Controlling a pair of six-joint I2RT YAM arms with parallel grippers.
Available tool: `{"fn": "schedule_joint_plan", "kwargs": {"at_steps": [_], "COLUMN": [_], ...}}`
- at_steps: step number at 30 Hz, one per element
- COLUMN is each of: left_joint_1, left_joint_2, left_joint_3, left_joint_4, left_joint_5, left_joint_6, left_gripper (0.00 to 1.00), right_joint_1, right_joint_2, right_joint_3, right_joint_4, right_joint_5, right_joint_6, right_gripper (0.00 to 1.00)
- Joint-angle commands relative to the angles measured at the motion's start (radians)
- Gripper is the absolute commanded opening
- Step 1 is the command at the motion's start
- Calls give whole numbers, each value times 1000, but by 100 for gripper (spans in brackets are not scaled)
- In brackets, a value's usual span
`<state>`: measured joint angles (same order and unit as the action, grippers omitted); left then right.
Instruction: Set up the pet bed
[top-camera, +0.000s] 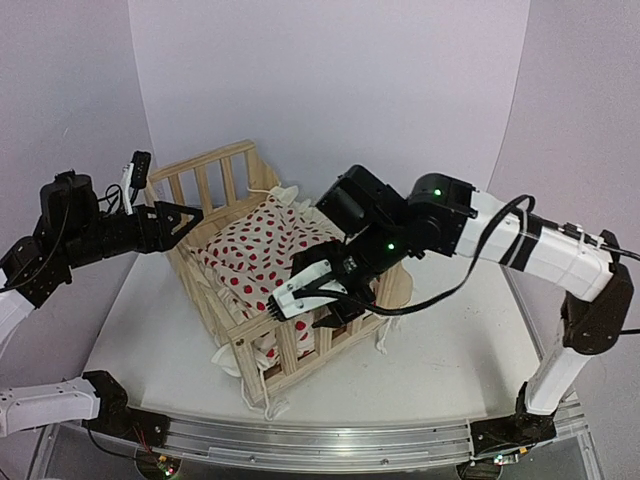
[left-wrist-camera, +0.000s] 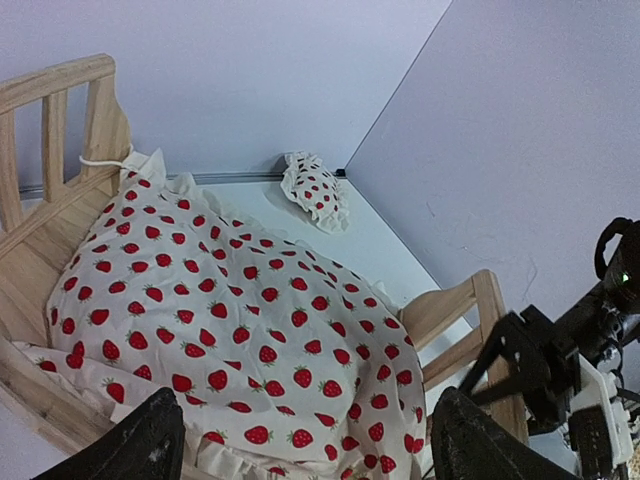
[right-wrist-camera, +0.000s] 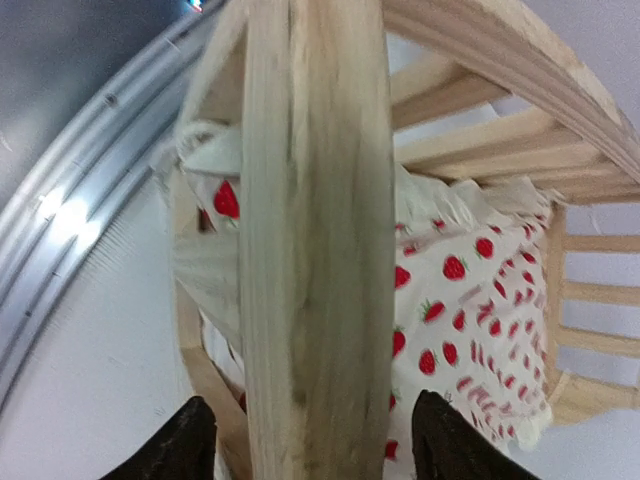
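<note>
The pet bed (top-camera: 205, 162), a light pine frame with slatted rails, stands mid-table with its strawberry-dotted ruffled cushion (top-camera: 262, 245) bunched inside. My left gripper (top-camera: 192, 215) hovers open at the bed's left rail. In the left wrist view its fingers (left-wrist-camera: 150, 440) are spread wide above the cushion (left-wrist-camera: 230, 300). My right gripper (top-camera: 302, 308) straddles the front rail. In the right wrist view that rail (right-wrist-camera: 315, 250) runs between the fingers (right-wrist-camera: 190, 445), and there is a gap on each side, so the right gripper (right-wrist-camera: 315, 445) is open.
A small separate strawberry-dotted pillow (left-wrist-camera: 315, 190) lies on the table by the back wall corner. Tie strings (top-camera: 275, 408) trail off the bed's front corner. The metal table edge (right-wrist-camera: 70, 230) runs close in front. Walls enclose the back and both sides.
</note>
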<state>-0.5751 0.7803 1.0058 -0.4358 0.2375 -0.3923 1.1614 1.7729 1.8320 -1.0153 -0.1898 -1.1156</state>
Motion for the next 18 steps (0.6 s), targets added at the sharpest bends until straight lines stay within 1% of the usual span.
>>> {"fn": "schedule_joint_plan", "kwargs": {"at_steps": [1, 3, 5, 7, 9, 12, 15, 17, 18], "left_joint_1": [1, 1, 1, 1, 1, 1, 1, 1, 1], "left_joint_2": [-22, -8, 10, 28, 43, 49, 28, -2, -19], "left_joint_3": [-40, -39, -30, -10, 16, 55, 65, 64, 60], "left_joint_4": [97, 108, 118, 125, 130, 130, 110, 87, 79], "left_joint_5": [48, 61, 72, 78, 91, 101, 104, 86, 80], "left_joint_6": [-21, -20, -14, -7, 5, 17, 15, 6, -1], "left_gripper": [86, 86, 86, 86, 85, 86, 87, 88, 90], "right_joint_1": [-46, -45, -45, -44, -43, -45, -45, -44, -43], "right_joint_2": [-186, -264, -356, -441, -513, -596, -636, -656, -662], "right_joint_3": [-317, -372, -419, -452, -483, -547, -636, -694, -724], "right_joint_4": [368, 383, 384, 384, 375, 357, 356, 403, 433], "right_joint_5": [298, 371, 404, 402, 388, 470, 391, 309, 296], "right_joint_6": [21, 173, 344, 543, 781, 1151, 1430, 1553, 1625], "right_gripper": [91, 97, 98, 98, 98, 98, 98, 98, 98]}}
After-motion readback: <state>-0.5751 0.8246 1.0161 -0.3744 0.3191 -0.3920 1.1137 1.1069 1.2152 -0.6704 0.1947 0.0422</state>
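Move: The pet bed's near rail runs between the right hand's fingers, practically at the hand point. From that hand, the rail's right corner is some 12 cm ahead and 13 cm to the right at the same height. The strawberry cushion's middle lies about 15 cm ahead, 13 cm left and 10 cm lower. From the left hand, the straddled part of the rail is roughly 27 cm right, 9 cm back and 11 cm lower. The right hand comes free of the near rail, its already parted fingers opening fully. It slips forward about 5 cm and right while sinking a little, then lifts some 7 cm and swings on to the right, drawing slightly back, about 13 cm rightward in all towards the rail's right-hand corner. The wrist turns about 65 degrees clockwise and rolls so the fingers end pointing forward-left and less steeply down. ##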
